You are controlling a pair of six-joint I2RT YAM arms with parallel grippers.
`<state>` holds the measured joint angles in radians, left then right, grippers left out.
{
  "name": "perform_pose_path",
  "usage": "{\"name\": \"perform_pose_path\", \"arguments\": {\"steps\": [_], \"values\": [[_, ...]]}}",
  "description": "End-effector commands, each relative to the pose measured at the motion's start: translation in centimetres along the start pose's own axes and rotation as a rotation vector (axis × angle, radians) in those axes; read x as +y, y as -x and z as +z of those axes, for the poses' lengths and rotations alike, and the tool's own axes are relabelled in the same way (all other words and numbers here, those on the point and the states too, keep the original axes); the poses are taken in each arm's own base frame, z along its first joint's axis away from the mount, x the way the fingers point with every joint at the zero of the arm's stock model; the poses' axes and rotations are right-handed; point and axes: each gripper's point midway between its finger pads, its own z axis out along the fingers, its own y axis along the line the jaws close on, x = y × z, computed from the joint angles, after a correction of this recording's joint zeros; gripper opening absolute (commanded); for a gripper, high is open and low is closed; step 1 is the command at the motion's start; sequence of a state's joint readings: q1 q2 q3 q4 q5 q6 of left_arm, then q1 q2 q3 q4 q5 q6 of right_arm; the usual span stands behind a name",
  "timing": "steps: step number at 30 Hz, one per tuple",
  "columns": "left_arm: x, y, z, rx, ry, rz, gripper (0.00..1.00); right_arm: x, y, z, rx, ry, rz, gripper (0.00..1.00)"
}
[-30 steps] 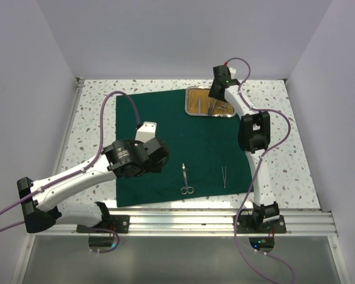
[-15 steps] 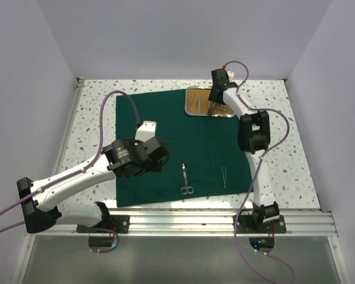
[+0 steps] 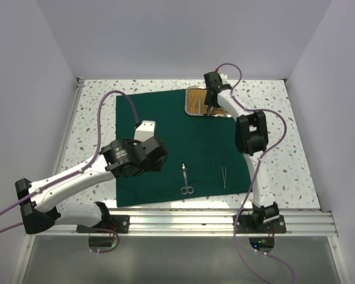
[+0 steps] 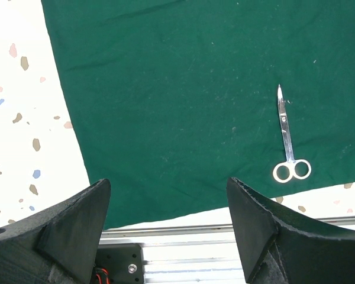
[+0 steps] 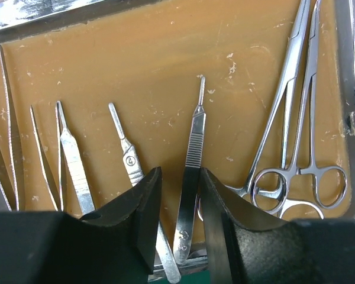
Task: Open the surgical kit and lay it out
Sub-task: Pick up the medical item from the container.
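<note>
The dark green cloth (image 3: 160, 118) lies spread flat on the table. On its near part lie small scissors (image 3: 185, 179) (image 4: 287, 139) and tweezers (image 3: 225, 176). At the cloth's far edge stands the steel tray (image 3: 187, 103) with tan lining (image 5: 136, 59). It holds ring-handled forceps (image 5: 290, 118), a ribbed flat handle (image 5: 192, 148), a numbered handle (image 5: 127, 154) and thin tweezers (image 5: 9, 118). My right gripper (image 5: 180, 177) (image 3: 210, 97) reaches into the tray, its jaws narrowed around the ribbed handle, a gap showing on the left side. My left gripper (image 4: 168, 186) hangs wide open over the cloth's near left part, holding nothing.
A speckled white tabletop (image 3: 94, 106) surrounds the cloth. An aluminium rail (image 4: 195, 248) runs along the near edge under my left gripper. White walls close in the back and sides. Purple cables (image 3: 106, 112) loop over both arms.
My right gripper has shifted a little left over the tray and its jaws have narrowed around the ribbed handle. The left arm has barely moved.
</note>
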<state>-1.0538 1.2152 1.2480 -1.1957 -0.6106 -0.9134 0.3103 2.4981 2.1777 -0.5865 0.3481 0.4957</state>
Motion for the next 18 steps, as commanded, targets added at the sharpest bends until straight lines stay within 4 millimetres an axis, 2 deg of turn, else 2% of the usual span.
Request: {"name": "perform_pose_path", "arguments": {"steps": [1,8,11,15,18], "values": [[0.4,1.0,-0.3,-0.048,-0.002,-0.042,0.84,-0.6,-2.2,-1.4,0.084,-0.023,-0.021,0.35],[0.9,0.9,-0.6,-0.053,-0.001,-0.051,0.84,-1.2,-2.8,-1.3,0.098,-0.053,-0.024,0.26],[1.1,0.9,-0.6,-0.051,0.002,-0.051,0.84,-1.6,-3.2,-1.3,0.108,-0.063,-0.022,0.17],[1.3,0.7,-0.7,-0.048,0.006,-0.047,0.84,-2.2,-4.1,-1.2,0.123,-0.077,-0.019,0.00],[1.3,0.6,-0.7,-0.047,0.002,-0.048,0.84,-2.3,-4.2,-1.4,0.123,-0.081,-0.017,0.00]]}}
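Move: The scalpel handle lies already between the right hand's parted fingers, its middle about 1 cm ahead of and 1 cm below the hand point, roughly 1 cm right and nearer the right finger. The second scalpel lies level with the hand, 3 cm to its left; the tweezers are about 6 cm left and 1 cm ahead, the clamps 7 cm right and 4 cm ahead. From the left hand, the scalpel handle is some 42 cm ahead, 24 cm right and 18 cm lower. The right fingers close from a partly open gap and pinch the scalpel handle across its rear half, between both tips. While they shut, the hand stays low at tray height and eases back about 1 cm, with a slight drift to the right away from the second scalpel; the wrist hardly turns. ##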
